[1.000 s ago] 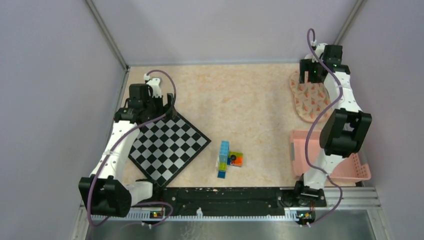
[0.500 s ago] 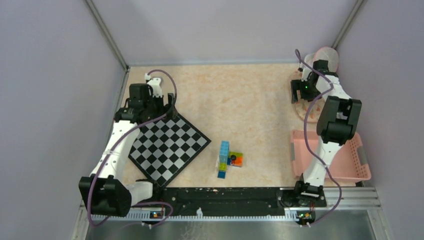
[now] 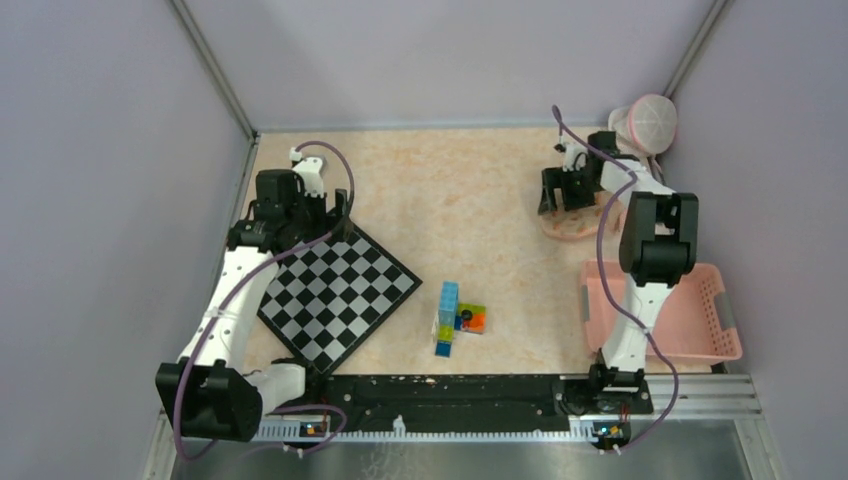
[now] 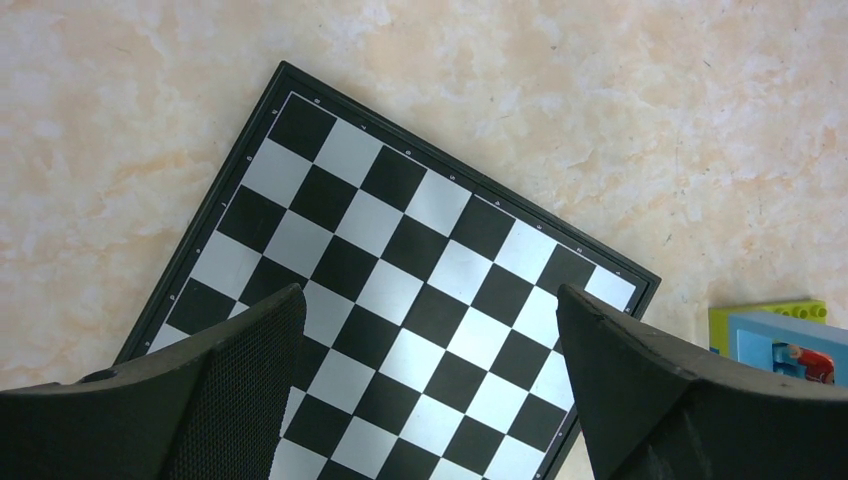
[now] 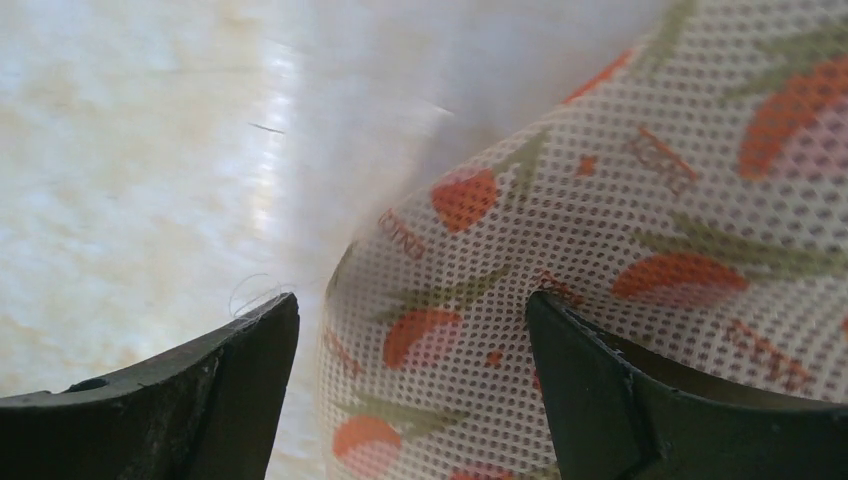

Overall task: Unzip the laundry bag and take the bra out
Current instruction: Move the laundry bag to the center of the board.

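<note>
The laundry bag (image 3: pixel 571 229) is white mesh printed with orange shapes and lies at the back right of the table. My right gripper (image 3: pixel 566 198) hovers low over its left end. In the right wrist view the mesh of the bag (image 5: pixel 620 190) fills the space between the wide-apart fingers, and my right gripper (image 5: pixel 412 300) is open, its right fingertip (image 5: pixel 560 320) touching the mesh. A pale pink rounded form (image 3: pixel 652 121) shows in the back right corner; whether it is the bra I cannot tell. No zipper shows. My left gripper (image 3: pixel 336 208) (image 4: pixel 430 300) hangs open above the chessboard, holding nothing.
A black and white chessboard (image 3: pixel 335 290) (image 4: pixel 400 270) lies at the left. Coloured toy blocks (image 3: pixel 455 318) (image 4: pixel 785 338) sit near the front middle. A pink basket (image 3: pixel 715 335) stands at the front right. Walls close in the left, back and right.
My right arm swung from the back right corner leftward and lower. The bag shifted left with it, and the pale pink rounded form came into view. My left arm stayed put.
</note>
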Controlling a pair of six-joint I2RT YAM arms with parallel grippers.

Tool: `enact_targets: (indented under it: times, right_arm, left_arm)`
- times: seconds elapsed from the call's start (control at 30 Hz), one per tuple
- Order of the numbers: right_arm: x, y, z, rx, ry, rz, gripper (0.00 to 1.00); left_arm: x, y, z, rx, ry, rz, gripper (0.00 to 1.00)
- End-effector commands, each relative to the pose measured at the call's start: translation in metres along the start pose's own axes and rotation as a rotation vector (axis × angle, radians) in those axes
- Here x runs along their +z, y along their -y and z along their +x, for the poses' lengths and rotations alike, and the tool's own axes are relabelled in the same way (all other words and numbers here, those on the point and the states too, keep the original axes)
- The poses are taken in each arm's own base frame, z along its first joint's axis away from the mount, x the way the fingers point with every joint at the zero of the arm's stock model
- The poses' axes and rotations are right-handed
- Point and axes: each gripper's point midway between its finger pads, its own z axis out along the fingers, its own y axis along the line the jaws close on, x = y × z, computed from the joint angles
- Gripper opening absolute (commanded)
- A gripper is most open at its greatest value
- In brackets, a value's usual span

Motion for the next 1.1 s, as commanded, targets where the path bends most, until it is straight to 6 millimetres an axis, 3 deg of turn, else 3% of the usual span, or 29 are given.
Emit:
enact_targets:
  times: [0.0, 0.1, 0.23, 0.4, 0.53, 0.67, 0.83, 0.93, 1.07]
  right_arm:
    - [0.023, -0.076, 0.0, -0.01, -0.026, -0.244, 0.83]
    - [0.018, -0.106, -0.016, -0.028, -0.001, -0.321, 0.83]
    - [-0.005, -0.132, -0.042, -0.063, 0.066, -0.386, 0.83]
    - [-0.059, -0.146, -0.073, -0.159, 0.193, -0.371, 0.83]
    - [-0.11, -0.143, -0.088, -0.204, 0.284, -0.296, 0.83]
    - [-0.142, -0.12, -0.082, -0.184, 0.305, -0.228, 0.84]
    - [-0.16, -0.061, -0.064, -0.063, 0.282, -0.143, 0.84]
    - [-0.16, -0.023, -0.056, -0.015, 0.268, -0.062, 0.85]
    - [-0.145, 0.018, -0.05, 0.064, 0.24, 0.002, 0.86]
  left_arm:
    - [-0.007, -0.002, -0.013, 0.026, 0.057, -0.012, 0.99]
    - [-0.007, -0.002, -0.009, 0.025, 0.052, -0.011, 0.99]
    - [-0.007, -0.001, -0.007, 0.025, 0.051, -0.007, 0.99]
    - [-0.013, 0.007, -0.011, 0.032, 0.055, 0.034, 0.99]
    - [-0.023, 0.021, -0.018, 0.089, 0.051, 0.112, 0.99]
    - [-0.037, 0.036, -0.026, 0.182, 0.06, 0.204, 0.99]
    - [-0.051, 0.061, -0.032, 0.282, 0.031, 0.374, 0.99]
    - [-0.047, 0.071, -0.035, 0.294, -0.005, 0.444, 0.99]
    - [-0.032, 0.076, -0.04, 0.291, -0.039, 0.497, 0.99]
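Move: The right hand's open fingers are already down on the left part of the laundry bag; its middle lies some 7 cm to the right of the hand, 2 cm ahead and about 2 cm below. From that hand, the pink basket sits about 23 cm back and 16 cm right, and the toy blocks 23 cm back and 26 cm left. From the left hand, the bag is roughly 13 cm ahead, 54 cm right and 18 cm lower. Still bearing on the laundry bag with open fingers, the right hand drags it left over the table for about 12 cm, its left side rolling up some 15 degrees. It then comes free, lifts about 15 cm and swings back right past where it began. The left hand later rises some 6 cm and shifts 5 cm right, turning clockwise about 25 degrees. ##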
